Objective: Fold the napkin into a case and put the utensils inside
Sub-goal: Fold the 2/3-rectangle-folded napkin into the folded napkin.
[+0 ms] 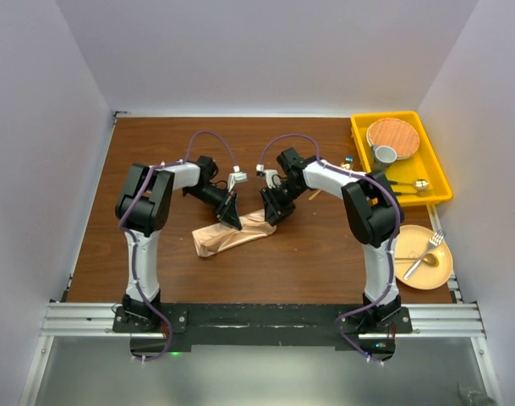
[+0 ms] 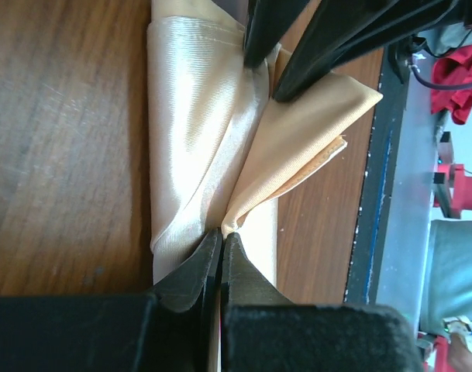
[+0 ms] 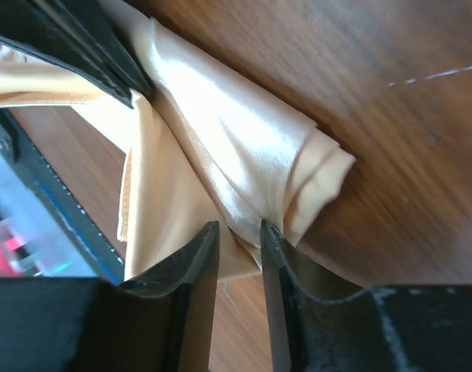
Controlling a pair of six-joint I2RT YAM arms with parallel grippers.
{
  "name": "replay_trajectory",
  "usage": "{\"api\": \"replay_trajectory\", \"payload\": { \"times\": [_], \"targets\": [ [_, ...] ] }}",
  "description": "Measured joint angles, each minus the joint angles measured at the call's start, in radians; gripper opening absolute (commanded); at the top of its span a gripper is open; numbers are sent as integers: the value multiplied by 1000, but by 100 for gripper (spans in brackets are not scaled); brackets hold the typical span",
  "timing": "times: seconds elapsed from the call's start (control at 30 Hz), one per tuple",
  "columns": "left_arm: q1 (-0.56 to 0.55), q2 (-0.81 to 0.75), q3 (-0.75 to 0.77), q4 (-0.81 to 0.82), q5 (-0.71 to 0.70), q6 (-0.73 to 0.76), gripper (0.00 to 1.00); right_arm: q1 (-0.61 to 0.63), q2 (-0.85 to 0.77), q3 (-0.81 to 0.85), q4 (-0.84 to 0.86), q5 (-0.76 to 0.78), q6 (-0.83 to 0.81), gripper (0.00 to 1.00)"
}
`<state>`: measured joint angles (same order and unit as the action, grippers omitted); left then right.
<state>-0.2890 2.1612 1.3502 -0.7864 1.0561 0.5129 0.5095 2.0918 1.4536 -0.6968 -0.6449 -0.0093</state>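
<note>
The peach satin napkin (image 1: 227, 238) lies folded into a narrow, layered strip at mid-table. My left gripper (image 1: 232, 216) is shut on a raised fold near the middle of it; in the left wrist view its tips (image 2: 222, 235) pinch the napkin (image 2: 197, 116). My right gripper (image 1: 274, 211) stands at one end. In the right wrist view it (image 3: 238, 226) is open, with a ridge of the napkin (image 3: 236, 132) loose between the tips. A silver fork (image 1: 426, 252) lies on the peach plate (image 1: 443, 275), and a gold spoon (image 1: 412, 183) lies in the yellow tray (image 1: 358, 135).
The yellow tray at the back right also holds a round wood-toned plate (image 1: 393, 135) and a white cup (image 1: 385, 155). A small blue-tipped item (image 1: 348, 160) lies just left of the tray. White walls surround the brown table (image 1: 156, 152).
</note>
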Motion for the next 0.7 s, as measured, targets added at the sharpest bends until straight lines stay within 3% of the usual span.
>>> {"api": "replay_trajectory", "payload": {
  "times": [0.3, 0.5, 0.7],
  "targets": [
    [0, 36, 32, -69, 15, 7, 0, -9, -85, 44, 21, 17, -84, 66],
    [0, 53, 50, -98, 19, 6, 0, -5, -85, 45, 104, -37, -137, 70],
    [4, 82, 68, -130, 40, 5, 0, 2, -137, -83, 262, -108, -198, 70]
  ]
}}
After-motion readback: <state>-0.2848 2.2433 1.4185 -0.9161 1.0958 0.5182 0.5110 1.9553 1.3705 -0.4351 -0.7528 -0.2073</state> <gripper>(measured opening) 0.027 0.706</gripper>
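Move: The napkin, now a narrow strip, has its right end right at the right hand's open fingertips: about 1 cm to its left, level with it fore and aft, and 1 cm below. The wooden stick lies about 7 cm ahead of that hand and 10 cm to its right, 2 cm lower. The left hand is already pinching the napkin, whose middle is about 1 cm left of it, 2 cm back and 1 cm down. The napkin's right end is freed: the right fingers, already partly open, spread much wider and lift off it, rising about 5 cm while going forward nearly 4 cm and then leftward over the strip, easing back slightly at the end. The right wrist swings some 25 degrees, bringing the fingers flatter and more forward. The left hand keeps its closed pinch near the middle, staying nearly in place and tilting a little. ##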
